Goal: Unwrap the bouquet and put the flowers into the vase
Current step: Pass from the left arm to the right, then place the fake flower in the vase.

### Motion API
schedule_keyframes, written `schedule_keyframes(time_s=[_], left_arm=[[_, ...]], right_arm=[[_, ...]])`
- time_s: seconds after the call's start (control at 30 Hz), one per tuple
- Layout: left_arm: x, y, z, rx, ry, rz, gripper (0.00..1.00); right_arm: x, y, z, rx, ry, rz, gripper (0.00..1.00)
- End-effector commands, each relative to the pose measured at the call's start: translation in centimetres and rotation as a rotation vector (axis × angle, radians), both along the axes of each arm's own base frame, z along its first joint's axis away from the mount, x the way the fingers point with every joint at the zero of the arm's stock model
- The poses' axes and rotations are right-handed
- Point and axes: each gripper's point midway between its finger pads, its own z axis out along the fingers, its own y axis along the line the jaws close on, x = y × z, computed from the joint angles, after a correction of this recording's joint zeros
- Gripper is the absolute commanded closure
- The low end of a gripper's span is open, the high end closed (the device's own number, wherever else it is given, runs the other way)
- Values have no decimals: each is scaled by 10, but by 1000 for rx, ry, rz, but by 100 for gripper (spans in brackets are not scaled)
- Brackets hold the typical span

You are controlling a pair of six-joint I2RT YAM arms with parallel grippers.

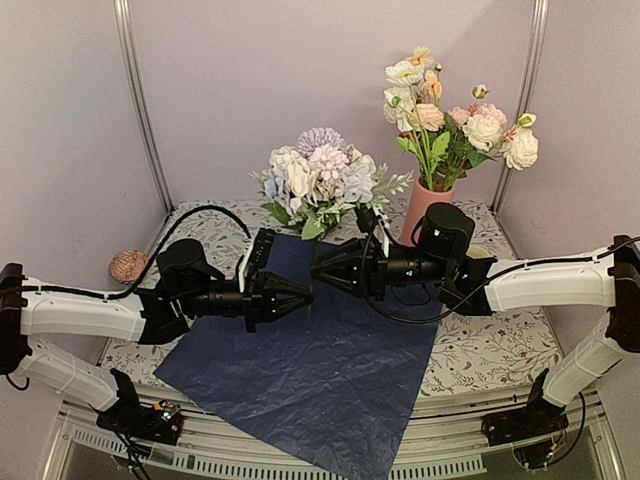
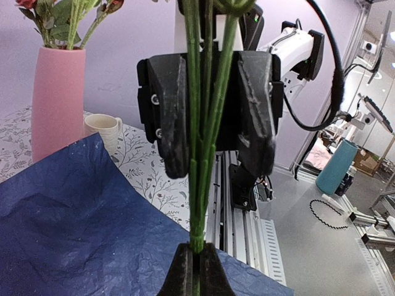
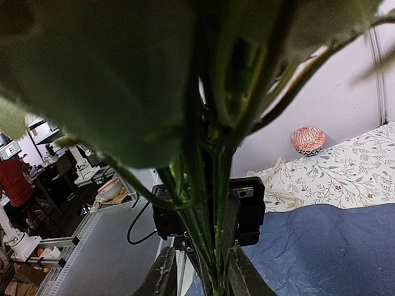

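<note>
The bouquet's blue paper (image 1: 320, 370) lies spread flat on the table, with no flowers on it. A bunch of pastel flowers (image 1: 320, 178) stands upright above its far edge. My left gripper (image 1: 305, 297) is shut on the bottom of the green stems (image 2: 207, 123), which rise from between its tips (image 2: 196, 250). My right gripper (image 1: 318, 270) faces it from the right, higher up the stems. Its jaws (image 3: 200, 265) stand on either side of the stems (image 3: 213, 203), with a gap still showing on one side. The pink vase (image 1: 425, 208) at the back right holds other flowers.
A cream mug (image 2: 103, 128) stands beside the vase (image 2: 57, 105). A red-patterned bowl (image 1: 128, 265) sits at the far left by the wall. A cream ribbon (image 3: 274, 182) lies on the floral tablecloth past the paper's edge. Frame posts stand at both back corners.
</note>
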Motion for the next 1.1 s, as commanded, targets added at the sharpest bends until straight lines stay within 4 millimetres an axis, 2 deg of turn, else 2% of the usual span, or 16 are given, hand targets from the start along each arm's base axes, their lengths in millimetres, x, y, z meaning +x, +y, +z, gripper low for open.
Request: schedule_keyframes(time_s=[0.0, 0.13, 0.27, 0.37, 0.4, 0.43, 0.47, 0.53, 0.6, 0.67, 0.83, 0.97, 1.07], left_arm=[[-4, -5, 11, -32, -23, -32, 100], [-6, -7, 8, -26, -20, -45, 100], [-6, -8, 7, -19, -17, -52, 100], [-6, -7, 7, -18, -18, -45, 100], [-5, -7, 6, -14, -17, -41, 97], [-3, -7, 5, -9, -12, -30, 78], [0, -7, 4, -2, -4, -10, 63], [3, -5, 3, 1, -4, 12, 44], [6, -2, 3, 0, -4, 44, 30], [10, 2, 3, -2, -6, 78, 23], [12, 7, 3, -5, -21, 108, 17], [11, 7, 6, -14, -34, 102, 17], [10, 7, 7, -16, -36, 92, 17]], right_arm=[[4, 4, 9, 26, -16, 9, 75], [2, 6, 7, 21, -11, 22, 79], [3, 5, 7, 20, -9, 17, 96], [5, 0, 7, 22, -8, -9, 97], [7, -3, 7, 22, -7, -26, 97], [10, -7, 6, 22, -4, -49, 97], [15, -12, 5, 21, 0, -82, 98], [24, -25, 1, 18, 8, -158, 98], [34, -46, -1, 18, 2, -262, 98], [44, -70, -5, 10, -12, -394, 98], [58, -147, 3, 19, -150, -757, 98], [61, -207, 37, 62, -332, -1020, 99], [65, -240, 62, 56, -450, -1198, 99]])
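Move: My left hand holds the upright flower stems, and the stretch my right hand will shut on is about 5 cm above my left fingers, already between my right hand's half-open pads. The blooms sit some 18 cm above my right hand and 3 cm ahead. From my right hand the vase is about 23 cm ahead, 26 cm right and 17 cm lower; the beige mug is 22 cm ahead, 40 cm right, 27 cm down. I shut my right fingers on the stems above my left grip, and only then spread my left fingers wide to let go, keeping that hand almost in place. With the stems pinched, I sweep my right hand off to the right towards the vase, nearly 20 cm and speeding up, dipping slightly before rising and edging forward about 4 cm, while the wrist swings some 50 degrees clockwise and tips up. ##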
